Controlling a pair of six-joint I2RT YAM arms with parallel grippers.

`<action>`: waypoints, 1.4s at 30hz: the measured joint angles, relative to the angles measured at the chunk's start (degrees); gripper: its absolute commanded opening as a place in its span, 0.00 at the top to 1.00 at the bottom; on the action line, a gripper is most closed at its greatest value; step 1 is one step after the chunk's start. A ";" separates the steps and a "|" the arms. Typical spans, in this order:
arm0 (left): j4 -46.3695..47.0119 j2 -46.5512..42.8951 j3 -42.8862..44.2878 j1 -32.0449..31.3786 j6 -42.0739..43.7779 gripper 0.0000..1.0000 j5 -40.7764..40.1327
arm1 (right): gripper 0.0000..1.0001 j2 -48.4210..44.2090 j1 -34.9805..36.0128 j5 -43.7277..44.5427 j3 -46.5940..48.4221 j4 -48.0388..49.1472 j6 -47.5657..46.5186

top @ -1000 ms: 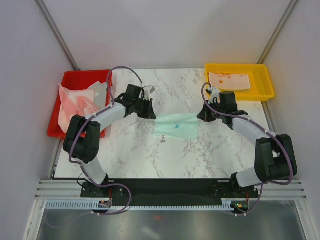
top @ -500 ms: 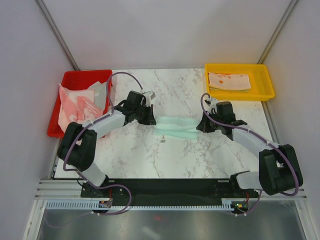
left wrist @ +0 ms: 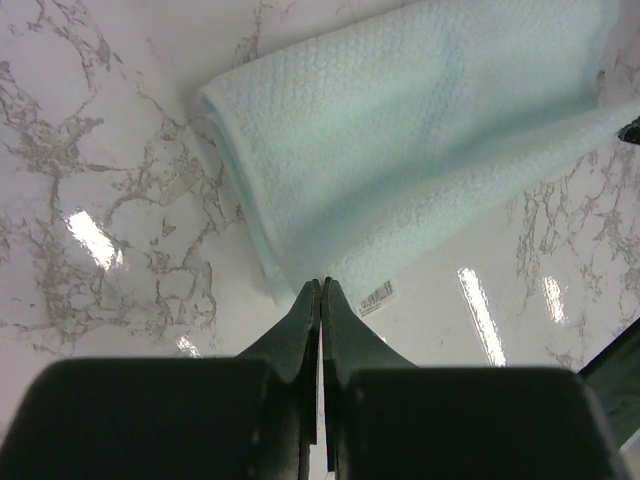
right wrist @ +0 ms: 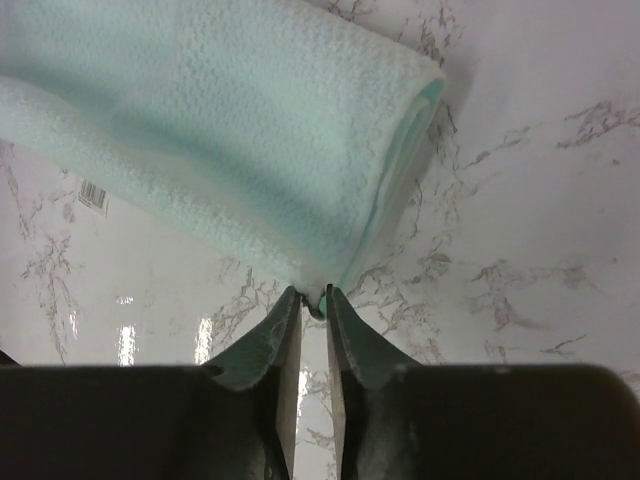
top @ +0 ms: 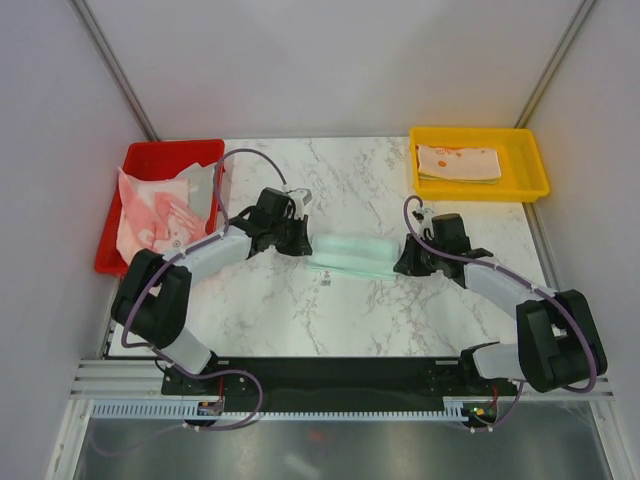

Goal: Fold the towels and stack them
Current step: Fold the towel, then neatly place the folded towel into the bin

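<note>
A mint green towel [top: 350, 254] lies folded in a long band on the marble table's middle. My left gripper [top: 305, 244] sits at its left end, jaws pressed together on the towel's near corner [left wrist: 330, 262]. My right gripper [top: 401, 266] is at the right end, jaws slightly parted, with the towel's [right wrist: 230, 130] corner still lying between the tips. Crumpled pink towels [top: 150, 205] fill the red tray [top: 130, 158]. A folded cream towel [top: 458, 162] with orange marks lies in the yellow tray [top: 541, 172].
A small barcode tag [top: 326, 281] sticks out under the towel's near edge, also seen as the tag [left wrist: 375, 297] beside my left fingers. Grey walls with metal posts close in the table on three sides. Both arm bases stand at the near edge.
Both grippers carried the towel's far edge toward the near side, folding it into a narrower band. The right jaws have parted a little; the left stays shut.
</note>
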 measured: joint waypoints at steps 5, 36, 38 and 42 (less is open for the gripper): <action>-0.59 0.02 -0.09 -1.38 -0.59 0.81 -2.38 | 0.62 -0.96 0.00 0.22 -0.68 -1.07 1.14; 0.50 3.91 -4.09 -6.82 -13.05 0.54 -7.89 | 0.48 3.58 0.44 -1.18 -0.92 3.82 10.69; 0.81 2.73 -4.94 -6.82 -13.53 0.53 -8.04 | 0.44 2.40 0.44 -0.13 -0.20 2.10 10.29; 0.61 -0.37 -5.66 -6.82 -13.97 0.51 -8.72 | 0.36 -0.55 0.44 1.86 1.33 0.22 9.81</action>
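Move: The left fingers are shut at the near-left corner of the turned-over flap, with the towel's middle roughly 9 cm to the right, about level and some 5 cm lower. From the right hand, already opening at the near-right corner, that middle is about 9 cm left, 3 cm ahead and 2 cm down. A barcode tag lies on the table 4 cm back and 4 cm right of the left hand. The yellow tray is some 24 cm ahead and 17 cm right of the right hand. Open the left gripper to about half to let go of the flap's corner, hop up about 3 cm while swinging left and then right, then sink back and down about 8 cm at the towel's near-left corner and ease up. Open the right gripper wider, lift it up and slightly forward off its corner, dip about 7 cm back over it, then rise a little. ##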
